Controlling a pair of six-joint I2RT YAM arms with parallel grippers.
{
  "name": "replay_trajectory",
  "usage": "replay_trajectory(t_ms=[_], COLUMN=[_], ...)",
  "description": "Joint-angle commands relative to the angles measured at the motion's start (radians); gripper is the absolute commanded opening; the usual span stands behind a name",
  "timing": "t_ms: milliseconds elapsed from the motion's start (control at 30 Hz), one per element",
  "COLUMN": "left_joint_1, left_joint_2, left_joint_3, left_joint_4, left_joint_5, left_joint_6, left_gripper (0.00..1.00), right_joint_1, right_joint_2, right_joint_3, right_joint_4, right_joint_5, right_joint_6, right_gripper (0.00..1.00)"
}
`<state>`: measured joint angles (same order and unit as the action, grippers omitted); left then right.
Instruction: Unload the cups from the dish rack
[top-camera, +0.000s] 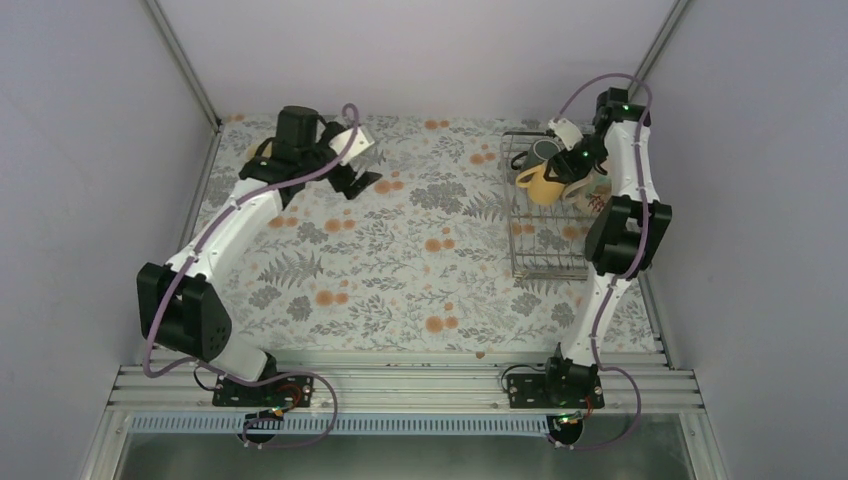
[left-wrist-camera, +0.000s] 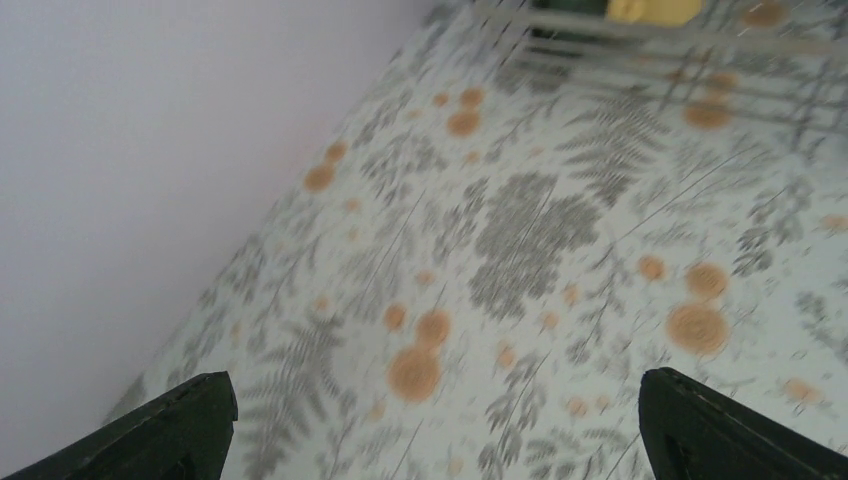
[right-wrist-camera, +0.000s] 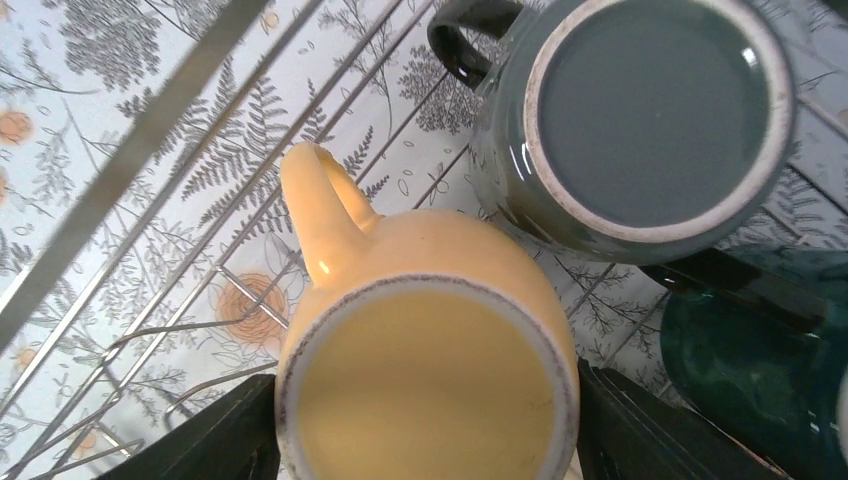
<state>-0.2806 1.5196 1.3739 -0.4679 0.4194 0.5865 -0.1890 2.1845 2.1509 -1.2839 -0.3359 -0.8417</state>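
The wire dish rack (top-camera: 545, 255) stands at the right of the table. My right gripper (top-camera: 562, 178) is shut on the yellow mug (top-camera: 540, 184), holding it tilted over the rack's far left part. In the right wrist view both fingers press the sides of the yellow mug (right-wrist-camera: 430, 350), handle pointing away. A dark grey mug (right-wrist-camera: 640, 120) sits upside down in the rack just behind it. A teal-green mug (right-wrist-camera: 760, 370) lies at the right. My left gripper (top-camera: 355, 180) is open and empty over the far left of the table, its fingers (left-wrist-camera: 170, 430) wide apart.
The table carries a floral cloth (top-camera: 400, 260). Grey walls close in the left, back and right. A tan object (top-camera: 258, 152) shows partly behind the left arm near the far left corner. The rack's wires (right-wrist-camera: 130, 160) run below the held mug.
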Motion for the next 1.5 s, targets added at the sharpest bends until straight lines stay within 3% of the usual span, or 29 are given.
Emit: replay_trajectory(t_ms=[0, 133, 233, 333, 667, 1000, 1167, 1467], left_joint_1=[-0.096, -0.137, -0.152, -0.199, -0.325, -0.378, -0.388, -0.394], left_joint_2=[-0.005, 0.044, 0.058, 0.121, 0.439, 0.778, 0.857, 0.907], left_joint_3=[-0.004, -0.001, -0.086, -0.09, 0.202, 0.683, 0.792, 0.849], left_joint_4=[0.161, 0.29, 0.512, 0.621, 0.614, 0.478, 0.432, 0.436], left_joint_5=[0.047, 0.147, 0.294, 0.324, 0.422, 0.545, 0.587, 0.646], left_joint_6=[0.002, -0.025, -0.029, -0.029, -0.055, -0.172, -0.195, -0.226], left_gripper=[1.0, 1.0, 1.0, 1.0, 1.0, 1.0, 1.0, 0.99], right_joint_1=[-0.013, -0.017, -0.02, -0.024, -0.025, -0.024, -0.025, -0.024], right_joint_2=[-0.11, -0.136, -0.162, -0.191, -0.288, -0.375, -0.402, -0.437], right_joint_3=[0.005, -0.017, -0.046, -0.071, -0.127, -0.205, -0.226, -0.234], right_joint_4=[0.0, 0.0, 0.0, 0.0, -0.002, -0.002, 0.0, -0.002], right_joint_5=[-0.084, -0.101, -0.113, -0.128, -0.158, -0.198, -0.219, -0.259], right_joint_6=[0.022, 0.026, 0.028, 0.029, 0.026, 0.02, 0.018, 0.023], right_gripper=[0.47, 0.47, 0.46, 0.46, 0.47, 0.47, 0.47, 0.47])
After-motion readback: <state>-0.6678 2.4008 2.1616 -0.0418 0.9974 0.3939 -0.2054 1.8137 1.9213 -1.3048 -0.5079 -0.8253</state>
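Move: The yellow cup, bottom up and already between the right fingers, has its middle about 3 cm below the right hand and 1 cm ahead and left of it. From the left hand it lies some 43 cm right, 6 cm ahead and 13 cm lower; the left gripper is thus about 44 cm left, 5 cm back and 10 cm above the right hand. From the right hand, the grey cup stands 9 cm ahead, 2 cm left, the patterned cup 12 cm right, 1 cm back, both 5 cm below. The yellow cup, still pinched by its body, is raised out of the rack by the right hand, up about 9 cm and back 7 cm, drifting slightly left. Meanwhile the empty left hand sweeps about 31 cm right towards the cup, bobbing a few centimetres on the way, fingers wide open, swinging clockwise nearly 50 degrees and levelling to point right at the cup; it slows to a stop short of it. ##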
